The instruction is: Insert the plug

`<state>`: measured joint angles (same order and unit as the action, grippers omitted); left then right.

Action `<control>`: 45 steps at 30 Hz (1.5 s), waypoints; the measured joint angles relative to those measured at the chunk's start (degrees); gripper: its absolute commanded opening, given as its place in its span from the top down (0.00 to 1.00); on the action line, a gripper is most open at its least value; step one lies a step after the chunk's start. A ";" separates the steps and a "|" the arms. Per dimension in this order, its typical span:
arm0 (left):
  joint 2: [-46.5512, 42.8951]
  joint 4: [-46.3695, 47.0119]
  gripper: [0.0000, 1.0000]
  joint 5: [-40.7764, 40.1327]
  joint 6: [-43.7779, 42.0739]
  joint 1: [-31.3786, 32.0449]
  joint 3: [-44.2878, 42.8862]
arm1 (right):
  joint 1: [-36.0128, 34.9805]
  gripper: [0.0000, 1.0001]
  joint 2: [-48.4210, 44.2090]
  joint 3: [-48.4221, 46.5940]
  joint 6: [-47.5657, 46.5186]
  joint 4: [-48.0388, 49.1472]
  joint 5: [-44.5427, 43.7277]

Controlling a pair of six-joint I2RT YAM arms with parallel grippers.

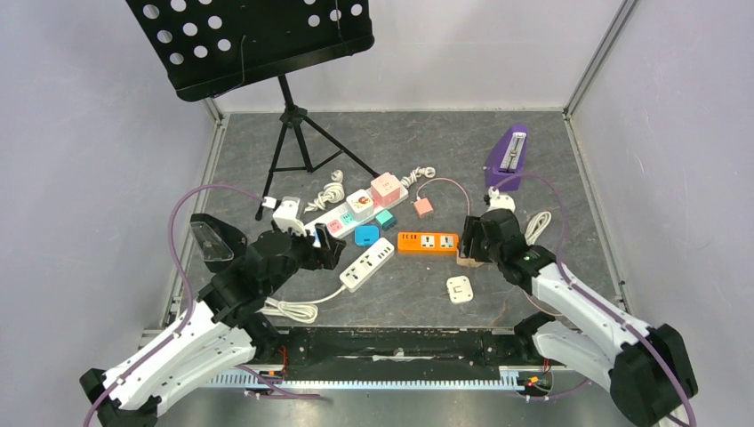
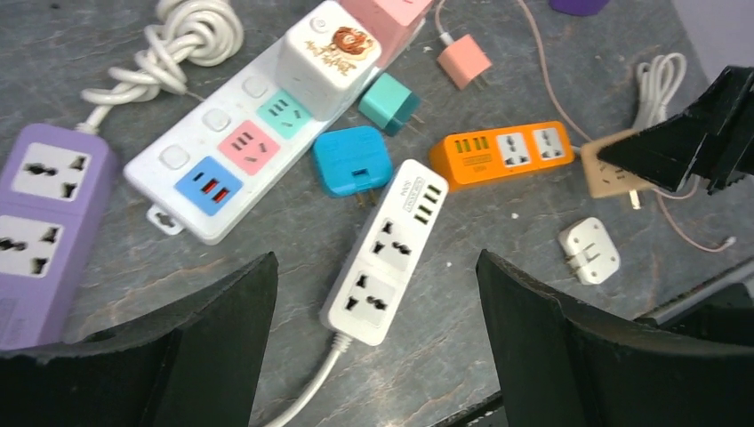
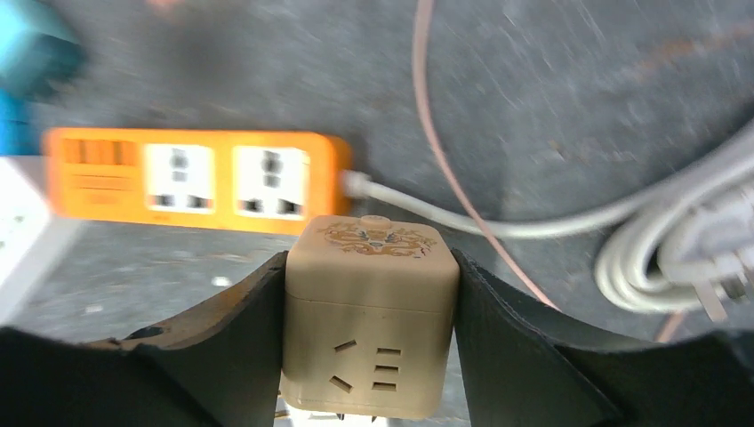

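The plug is a tan cube adapter (image 3: 369,302) with a gold pattern on top and prongs underneath. My right gripper (image 3: 369,267) is shut on it, one finger pressed against each side. It sits just off the right end of the orange power strip (image 1: 428,242), whose two sockets (image 3: 227,178) face up. From above, the right gripper (image 1: 471,242) covers most of the cube (image 1: 464,260). My left gripper (image 2: 375,258) hangs open and empty over the white power strip (image 2: 384,253), left of the orange one (image 2: 502,153).
A flat white plug (image 1: 459,289) lies in front of the orange strip. Blue (image 1: 366,235) and teal plugs, a pink charger (image 1: 423,207) and a long multicolour strip (image 1: 342,218) lie behind. A coiled white cable (image 1: 536,225), a purple metronome (image 1: 507,156) and a music stand (image 1: 289,133) stand farther back.
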<state>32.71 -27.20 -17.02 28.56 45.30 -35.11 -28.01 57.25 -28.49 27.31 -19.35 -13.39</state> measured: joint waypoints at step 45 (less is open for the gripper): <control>19.06 58.31 0.17 39.28 19.32 0.04 -5.79 | -11.54 0.77 4.37 -10.82 29.70 76.41 41.81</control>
<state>51.77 31.11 22.26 47.88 45.34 -40.91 -39.55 61.63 -39.31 57.01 57.06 28.42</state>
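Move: The tan plug is already in my right fingers, just off the table. My open left gripper, where I take the plug, sits about 35 cm left of that hand, 3 cm back and 13 cm higher. The orange strip lies some 10 cm left and 5 cm ahead of my right hand. From my left hand the plug is roughly 35 cm right, 3 cm ahead and 13 cm lower; the white strip is about 6 cm right and 3 cm ahead, 17 cm below. I swing the gripped tan plug up about 35 cm and some 20 cm left, drawing back a little late on, while my right wrist turns until the fingers point left at the other gripper. My left hand comes to meet it, first rightward, then mostly upward (about 15 and 20 cm), turning about 60 degrees clockwise and upward, fingers staying wide open around the plug. ##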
